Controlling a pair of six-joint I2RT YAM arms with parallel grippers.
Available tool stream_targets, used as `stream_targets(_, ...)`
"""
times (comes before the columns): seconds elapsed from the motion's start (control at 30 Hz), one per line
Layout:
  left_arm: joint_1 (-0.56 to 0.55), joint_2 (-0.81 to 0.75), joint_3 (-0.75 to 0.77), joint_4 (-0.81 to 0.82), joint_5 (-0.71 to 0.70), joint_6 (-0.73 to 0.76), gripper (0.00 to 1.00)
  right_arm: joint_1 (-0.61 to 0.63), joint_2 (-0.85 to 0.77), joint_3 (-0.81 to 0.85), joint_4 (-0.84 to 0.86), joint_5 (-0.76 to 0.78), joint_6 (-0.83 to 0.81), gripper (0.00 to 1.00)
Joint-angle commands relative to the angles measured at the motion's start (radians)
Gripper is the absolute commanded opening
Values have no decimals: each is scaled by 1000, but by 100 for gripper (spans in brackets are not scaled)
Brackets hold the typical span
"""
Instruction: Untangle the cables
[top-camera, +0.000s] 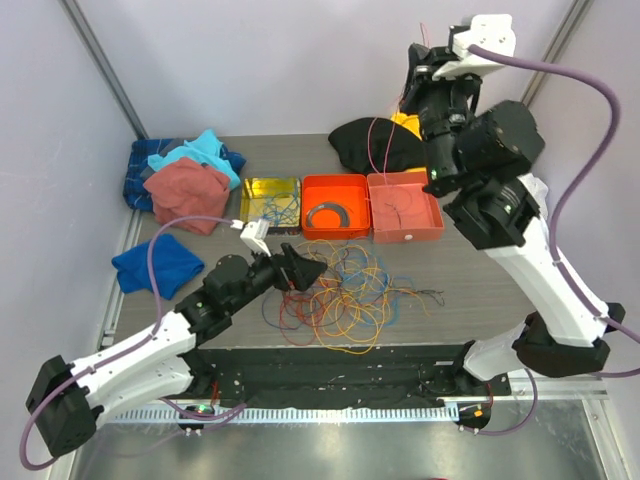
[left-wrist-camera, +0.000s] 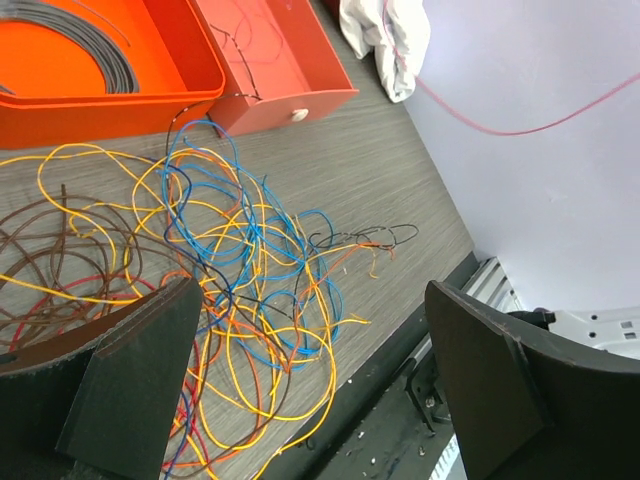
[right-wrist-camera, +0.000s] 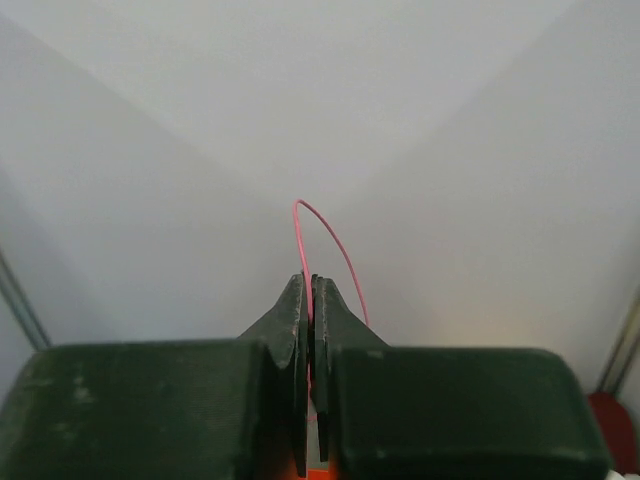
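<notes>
The cables (top-camera: 340, 295) lie in a loose tangle of yellow, orange, blue, red and dark wires at the table's front middle. My left gripper (top-camera: 300, 270) hovers low over the tangle's left side. In the left wrist view its jaws (left-wrist-camera: 312, 295) stand wide open over the cables (left-wrist-camera: 230, 260), holding nothing. My right gripper (top-camera: 412, 85) is raised high at the back right. A thin pink wire (top-camera: 371, 140) hangs from it down toward the red tray. In the right wrist view the gripper (right-wrist-camera: 311, 280) is shut on that pink wire (right-wrist-camera: 340, 250), which loops above the fingertips.
Behind the tangle stand a yellow tin (top-camera: 270, 198), an orange tray (top-camera: 336, 230) holding a coil of grey wire, and a red tray (top-camera: 405, 232). Piled clothes (top-camera: 185, 170) and a blue cloth (top-camera: 155, 262) lie at left; a black cloth (top-camera: 365, 140) lies at the back.
</notes>
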Motion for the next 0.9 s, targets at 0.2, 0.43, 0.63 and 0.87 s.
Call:
stream_targets(0.2,-3,-329,-87,-170,-67,-13,100,-337,117,-22,-69,-123,267,1)
stream_targets(0.43,-3,-454,-136,-281,-99,-36,100,-463,215,-9,-78,-183,337,1)
stream_targets(0.63,-1,-455,-142,-289,-111,-29,100,-500,249,-30,-78,-203,378,1)
stream_targets(0.87,-3,-419,-137,-278,-108,-35,100,-534,220,-186,-61,-208,422,1)
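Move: The pink box I am carrying the cable to lies about 16 cm ahead of my right hand, 6 cm to its right and roughly 60 cm below. At about that depth, the orange box is some 16 cm ahead and 13 cm left, the black cloth about 34 cm ahead with no sideways offset, and the cable tangle 10 cm back and 14 cm left. From my left hand the pink box is about 24 cm ahead, 23 cm right and 18 cm down. Keeping the pink cable pinched in shut fingers, I swing my right hand some 19 cm forward while lowering it about 16 cm and drifting right, until it is high over the pink box; its fingers tip down and turn clockwise. My empty left hand, wide open, draws about 6 cm left and a little back, rising slightly before sinking. ##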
